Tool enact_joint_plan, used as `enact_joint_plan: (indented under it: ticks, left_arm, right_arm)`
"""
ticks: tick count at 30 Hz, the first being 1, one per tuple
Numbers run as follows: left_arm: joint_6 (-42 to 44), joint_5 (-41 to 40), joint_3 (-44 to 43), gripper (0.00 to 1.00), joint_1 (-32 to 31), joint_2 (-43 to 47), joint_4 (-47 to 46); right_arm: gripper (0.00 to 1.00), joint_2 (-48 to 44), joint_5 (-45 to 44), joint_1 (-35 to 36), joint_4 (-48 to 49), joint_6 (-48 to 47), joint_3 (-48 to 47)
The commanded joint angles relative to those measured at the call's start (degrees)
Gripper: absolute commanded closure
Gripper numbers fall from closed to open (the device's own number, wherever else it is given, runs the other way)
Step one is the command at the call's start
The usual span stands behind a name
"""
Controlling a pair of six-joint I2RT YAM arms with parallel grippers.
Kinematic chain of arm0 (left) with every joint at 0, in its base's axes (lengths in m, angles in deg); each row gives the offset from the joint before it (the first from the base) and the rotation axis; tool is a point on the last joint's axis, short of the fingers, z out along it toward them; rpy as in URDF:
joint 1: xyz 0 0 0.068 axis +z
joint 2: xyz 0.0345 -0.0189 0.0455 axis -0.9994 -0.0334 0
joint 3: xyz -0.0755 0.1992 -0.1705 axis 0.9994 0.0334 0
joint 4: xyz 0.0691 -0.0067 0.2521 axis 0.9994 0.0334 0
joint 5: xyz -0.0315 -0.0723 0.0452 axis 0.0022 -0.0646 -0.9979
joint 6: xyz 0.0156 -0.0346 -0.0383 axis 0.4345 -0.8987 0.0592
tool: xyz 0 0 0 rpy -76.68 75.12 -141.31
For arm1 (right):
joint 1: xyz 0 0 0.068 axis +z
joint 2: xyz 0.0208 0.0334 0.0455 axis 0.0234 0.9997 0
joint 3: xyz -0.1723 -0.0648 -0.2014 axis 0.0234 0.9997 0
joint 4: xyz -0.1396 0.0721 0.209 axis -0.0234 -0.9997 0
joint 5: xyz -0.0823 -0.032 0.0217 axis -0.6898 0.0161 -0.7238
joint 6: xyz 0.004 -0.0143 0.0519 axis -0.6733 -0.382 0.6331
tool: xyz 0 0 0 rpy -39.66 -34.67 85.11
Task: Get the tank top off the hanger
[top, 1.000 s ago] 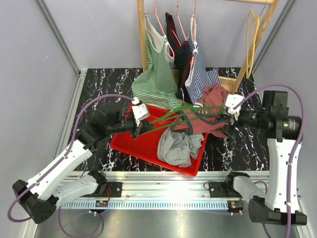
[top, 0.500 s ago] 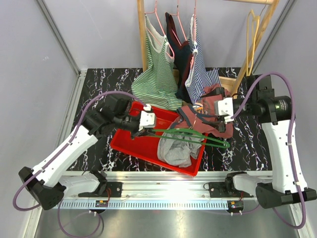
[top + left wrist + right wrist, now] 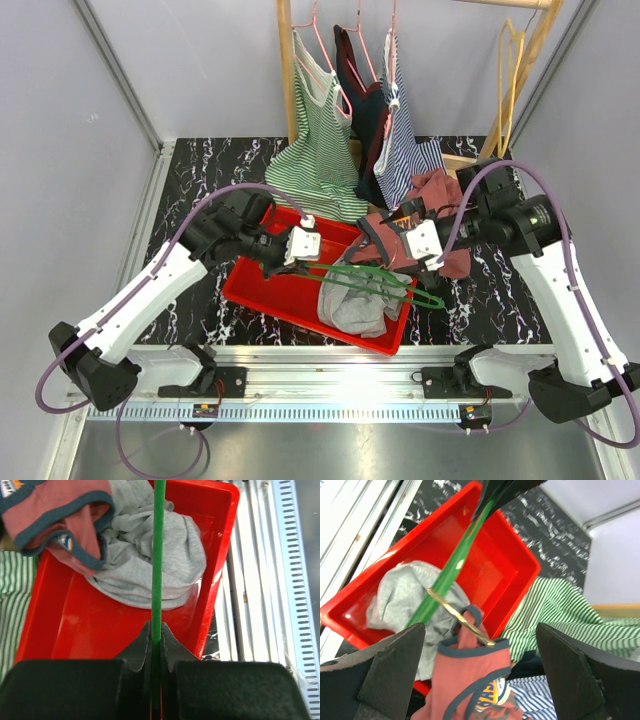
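Note:
The pink tank top (image 3: 398, 232) with dark blue trim lies crumpled over the far right corner of the red tray (image 3: 270, 290). My left gripper (image 3: 298, 262) is shut on one end of the green hanger (image 3: 385, 285), which stretches right over the tray. In the left wrist view the jaws (image 3: 156, 636) clamp the green hanger (image 3: 158, 555). My right gripper (image 3: 425, 255) hovers open over the tank top (image 3: 472, 672). The hanger's gold hook (image 3: 460, 617) crosses the top's strap; whether it is caught there is unclear.
A grey garment (image 3: 355, 298) lies bunched in the tray's near right part. Behind it, a wooden rack (image 3: 287, 70) holds a green striped top (image 3: 320, 140), a dark one (image 3: 355, 90) and a blue striped one (image 3: 402, 135). Bare hangers (image 3: 512, 60) hang at the far right.
My left gripper swung the green hanger down and toward the near right over the tray. The tank top slid off its arms. My right arm moved left over the tank top, still open.

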State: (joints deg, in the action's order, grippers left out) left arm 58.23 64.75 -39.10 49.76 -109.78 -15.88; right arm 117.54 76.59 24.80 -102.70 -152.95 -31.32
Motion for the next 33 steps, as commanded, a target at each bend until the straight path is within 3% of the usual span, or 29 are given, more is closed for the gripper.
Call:
enact_joint_plan:
  ticks: [1,8,19,22,23,24,29,33]
  left_arm:
    - [1.6,-1.5,-3.7,1.00,0.3,0.1,-1.4]
    - [-0.7,-4.0,-4.0,1.00,0.3,0.3,-4.2]
    - [-5.6,-6.2,0.2,1.00,0.3,3.6,-11.9]
    - [-7.5,-7.9,1.2,1.00,0.3,4.0,-13.6]
    - [-7.9,-8.7,1.5,1.00,0.3,4.2,-14.0]
    - [-8.8,-8.9,1.7,1.00,0.3,4.3,-14.3]
    - [-11.4,-10.9,3.2,1.00,0.3,5.6,-16.9]
    - [-13.1,-11.9,4.6,1.00,0.3,6.8,-18.4]
  right_arm:
    - [0.00,-0.9,-4.3,1.5,-17.2,1.3,0.8]
    - [0.04,1.1,-2.8,3.7,-16.8,3.3,-1.6]
    - [0.34,1.5,-3.9,5.7,-8.8,14.0,-0.4]
    - [0.46,1.6,-4.5,6.3,-7.2,17.0,-0.7]
    - [0.64,1.7,-4.8,6.4,-5.5,18.4,-0.7]
    - [0.70,1.8,-5.3,6.7,-4.5,21.2,-0.6]
    - [0.80,2.0,-8.0,7.5,-0.8,25.7,0.0]
    - [0.98,2.3,-9.9,7.8,2.9,32.3,0.2]
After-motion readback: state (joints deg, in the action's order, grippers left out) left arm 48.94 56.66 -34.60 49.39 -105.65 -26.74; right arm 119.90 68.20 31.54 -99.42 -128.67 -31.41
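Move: The green hanger's metal hook sits between the right gripper's wide-open fingers, just off the hand point: roughly 2 cm back, 2 cm left and 2 cm lower. About 28 cm below the right hand lie the grey top, some 12 cm back and 5 cm left of it, and the red tank top, some 3 cm ahead and 9 cm right. For the left gripper, already holding the hanger, the hook is about 19 cm right, 2 cm ahead and several centimetres higher. Lower the right gripper about 2 cm while easing it slightly left, roll its wrist nearly 20 degrees and turn it a little clockwise, then shut its wide-open fingers on the hanger's hook. Meanwhile bring the left gripper forward 2.5 cm, keeping its pinch on the hanger and turning some 10 degrees counter-clockwise to swing the hook end forward. ##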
